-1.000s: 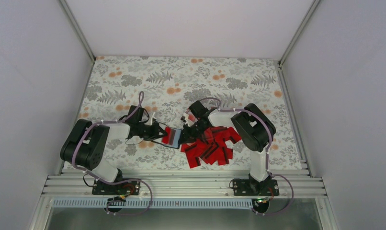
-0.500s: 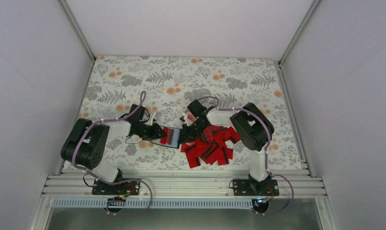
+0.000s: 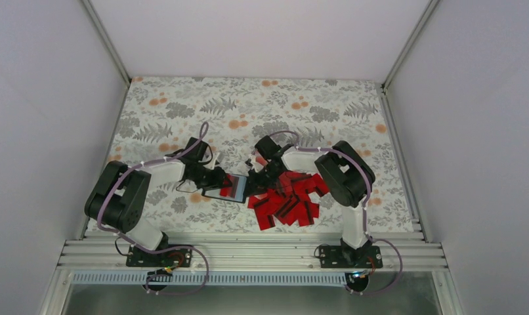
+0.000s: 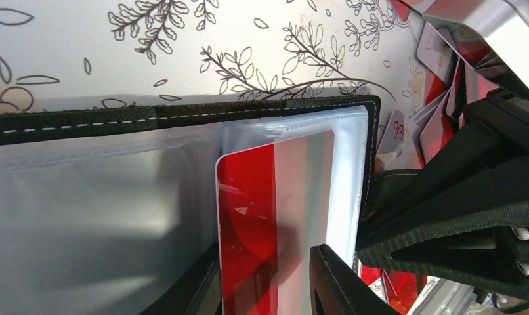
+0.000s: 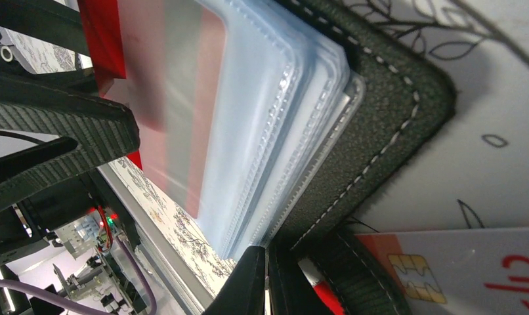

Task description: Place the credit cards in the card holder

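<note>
The card holder (image 3: pixel 224 189) lies open between the arms, with a black stitched cover (image 4: pixel 183 115) and clear sleeves. A red credit card (image 4: pixel 249 216) sits partly inside a sleeve. My left gripper (image 3: pixel 214 178) is open, and its fingers (image 4: pixel 334 282) flank that card's near end. My right gripper (image 3: pixel 256 180) is shut on the holder's right cover edge (image 5: pixel 354 170), with its jaws almost touching. In the left wrist view the right gripper (image 4: pixel 459 197) shows at the holder's right edge. The other red cards (image 3: pixel 288 201) lie in a heap right of the holder.
The floral cloth (image 3: pixel 249 111) covers the table. White walls and metal rails (image 3: pixel 249 252) enclose it. A pale card with a gold chip (image 5: pixel 459 269) lies under the right gripper. Loose cards (image 4: pixel 439 125) crowd the holder's right side.
My left gripper has opened and turned a little. Less of the red card shows outside the sleeve. The right arm has hardly moved.
</note>
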Available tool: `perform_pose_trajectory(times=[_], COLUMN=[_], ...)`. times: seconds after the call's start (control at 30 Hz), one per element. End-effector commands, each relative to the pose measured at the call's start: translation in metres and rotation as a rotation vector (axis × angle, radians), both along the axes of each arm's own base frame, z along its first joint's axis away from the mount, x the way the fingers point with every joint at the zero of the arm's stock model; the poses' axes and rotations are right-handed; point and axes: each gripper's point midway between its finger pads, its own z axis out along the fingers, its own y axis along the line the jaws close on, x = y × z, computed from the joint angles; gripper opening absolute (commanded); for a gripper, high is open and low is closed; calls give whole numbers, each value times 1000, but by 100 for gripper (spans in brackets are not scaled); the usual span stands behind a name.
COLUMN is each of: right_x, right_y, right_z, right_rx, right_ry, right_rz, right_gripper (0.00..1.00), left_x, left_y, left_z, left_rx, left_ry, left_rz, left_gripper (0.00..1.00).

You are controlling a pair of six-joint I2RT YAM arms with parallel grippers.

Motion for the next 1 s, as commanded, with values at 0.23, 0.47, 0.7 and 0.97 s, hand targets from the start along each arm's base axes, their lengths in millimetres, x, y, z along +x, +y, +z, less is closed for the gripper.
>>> perform_pose_trajectory(times=[0.23,0.47,0.7,0.97], right_x=[29,32,33,35], right_y=[4,7,9,12], right_z=[-13,-10,-8,-5], right_rx=[-50,-40,-32,-18], right_ry=[-138,-141,-144,-148], right_rz=[-33,-36,-38,-46], right_gripper=[4,4,4,4], left_x=[-8,-9,-13,-13], left_y=[10,9,7,7], left_z=[-13,-14,-16,-16], left_rx=[188,255,352,494], left_ry=[32,43,58,76], left_rz=[-10,-11,-25,8], left_gripper=[38,42,54,63])
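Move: Under the left hand, roughly 1 cm to its right and 1 cm below, lies the half-inserted red card. The right page whose pocket takes it is centred about 2 cm to the hand's right, and the clear left page about 4 cm to its left, both level with it. The loose credit cards lie some 18 cm to the right and 3 cm back. From the right hand, at the holder's right edge, that card is about 5 cm left and 1 cm ahead. Rolling some 20 degrees so that its fingers point more nearly straight down, the left hand shifts about 1.5 cm right over the pocket, towards the right hand, and spreads its fingers astride the card, one by the card's outer edge and the other out over the sleeve. The right hand keeps its shut fingertips on the holder's right edge. ##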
